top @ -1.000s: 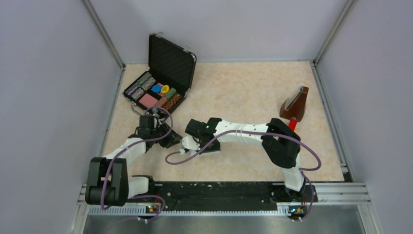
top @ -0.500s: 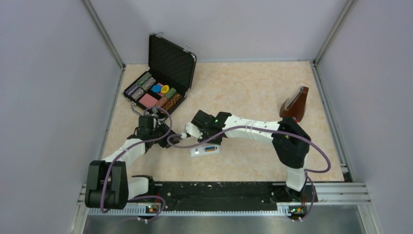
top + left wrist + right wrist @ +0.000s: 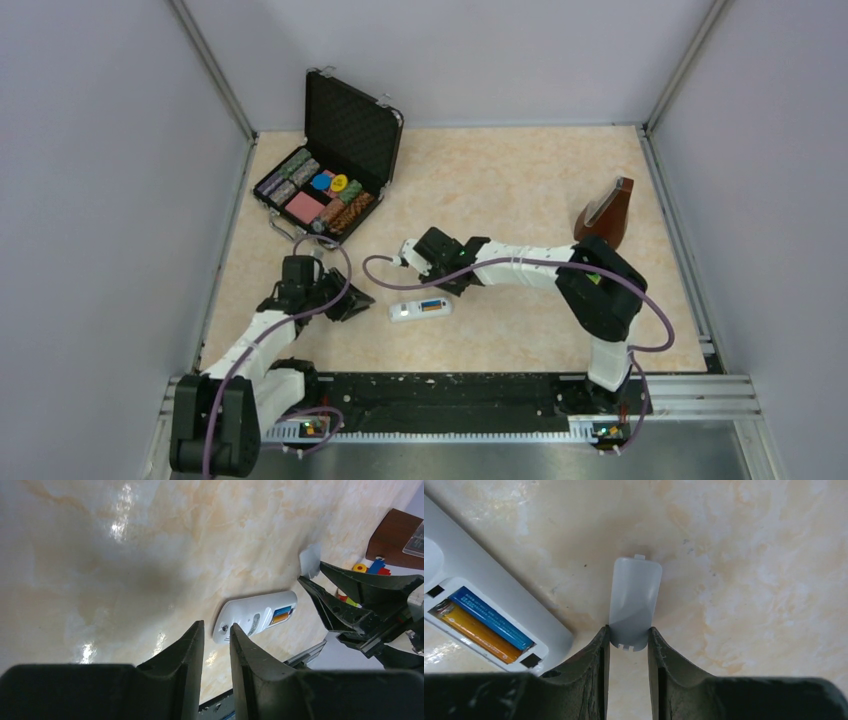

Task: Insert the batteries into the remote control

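Note:
The remote control lies back-up on the table between the arms, its slot uncovered. A blue battery and an orange battery sit side by side in that slot. My right gripper is shut on the small white cover piece and holds it just above the table, beside the remote's battery end. My left gripper hovers just short of the remote's rounded end, its jaws a narrow gap apart with nothing between them. From above, the left gripper is left of the remote and the right gripper is behind it.
An open black case with poker chips stands at the back left. A brown wedge-shaped object is at the right, with coloured toy blocks near it. Grey walls enclose the table; a metal rail runs along the near edge.
My right gripper has come off the remote and moved back with the cover, leaving the remote and its batteries exposed. My left arm has drawn back towards the near edge, its jaws narrowing.

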You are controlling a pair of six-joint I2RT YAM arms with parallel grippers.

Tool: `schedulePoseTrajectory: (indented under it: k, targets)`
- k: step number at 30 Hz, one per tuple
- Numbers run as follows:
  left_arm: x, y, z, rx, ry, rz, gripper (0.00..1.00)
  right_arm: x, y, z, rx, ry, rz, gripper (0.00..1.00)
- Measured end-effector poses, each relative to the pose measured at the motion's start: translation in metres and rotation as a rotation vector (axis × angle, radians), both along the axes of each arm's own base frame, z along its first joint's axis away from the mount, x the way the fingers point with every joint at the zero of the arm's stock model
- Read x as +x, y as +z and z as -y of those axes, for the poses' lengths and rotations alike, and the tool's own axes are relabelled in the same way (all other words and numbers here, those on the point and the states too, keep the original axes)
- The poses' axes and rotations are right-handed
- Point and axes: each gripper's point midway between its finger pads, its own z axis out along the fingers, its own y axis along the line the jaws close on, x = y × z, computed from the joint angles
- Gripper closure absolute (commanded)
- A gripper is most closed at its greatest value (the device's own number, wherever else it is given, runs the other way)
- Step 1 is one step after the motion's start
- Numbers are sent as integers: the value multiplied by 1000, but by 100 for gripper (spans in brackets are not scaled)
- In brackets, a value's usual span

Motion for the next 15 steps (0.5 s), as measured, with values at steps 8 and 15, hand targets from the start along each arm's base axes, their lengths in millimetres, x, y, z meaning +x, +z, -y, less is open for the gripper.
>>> schedulePoseTrajectory:
  k: [8, 15]
  targets:
    - [-9, -5, 6, -10, -14, -36, 70, -29, -9, 3, 99, -11, -91, 90]
    - [-14, -14, 9, -11, -10, -97, 70, -56, -11, -4, 137, 12, -154, 90]
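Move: The right hand holds the grey battery cover; the remote control lies crosswise to its left and behind, its middle about 6 cm back, 7 cm left and 2 cm below. The open battery compartment, in the remote's right-hand end, is nearer, about 5 cm back and 4 cm left at that same depth. The left gripper's tips are some 19 cm left and 4 cm back. From the left hand, the remote's middle lies 12 cm right, level with it and 5 cm below. Keeping the cover pinched, the right hand draws back about 5.5 cm, sinking 1 cm early on and tilting its fingertips some 10 degrees back and left, so that the fingertip and cover edge meet the remote's far long side at the battery end and push that end towards the robot. The left hand, empty and with its opening unchanged, eases about 2 cm back and down, with a slight shift right, beside the remote's other end. ##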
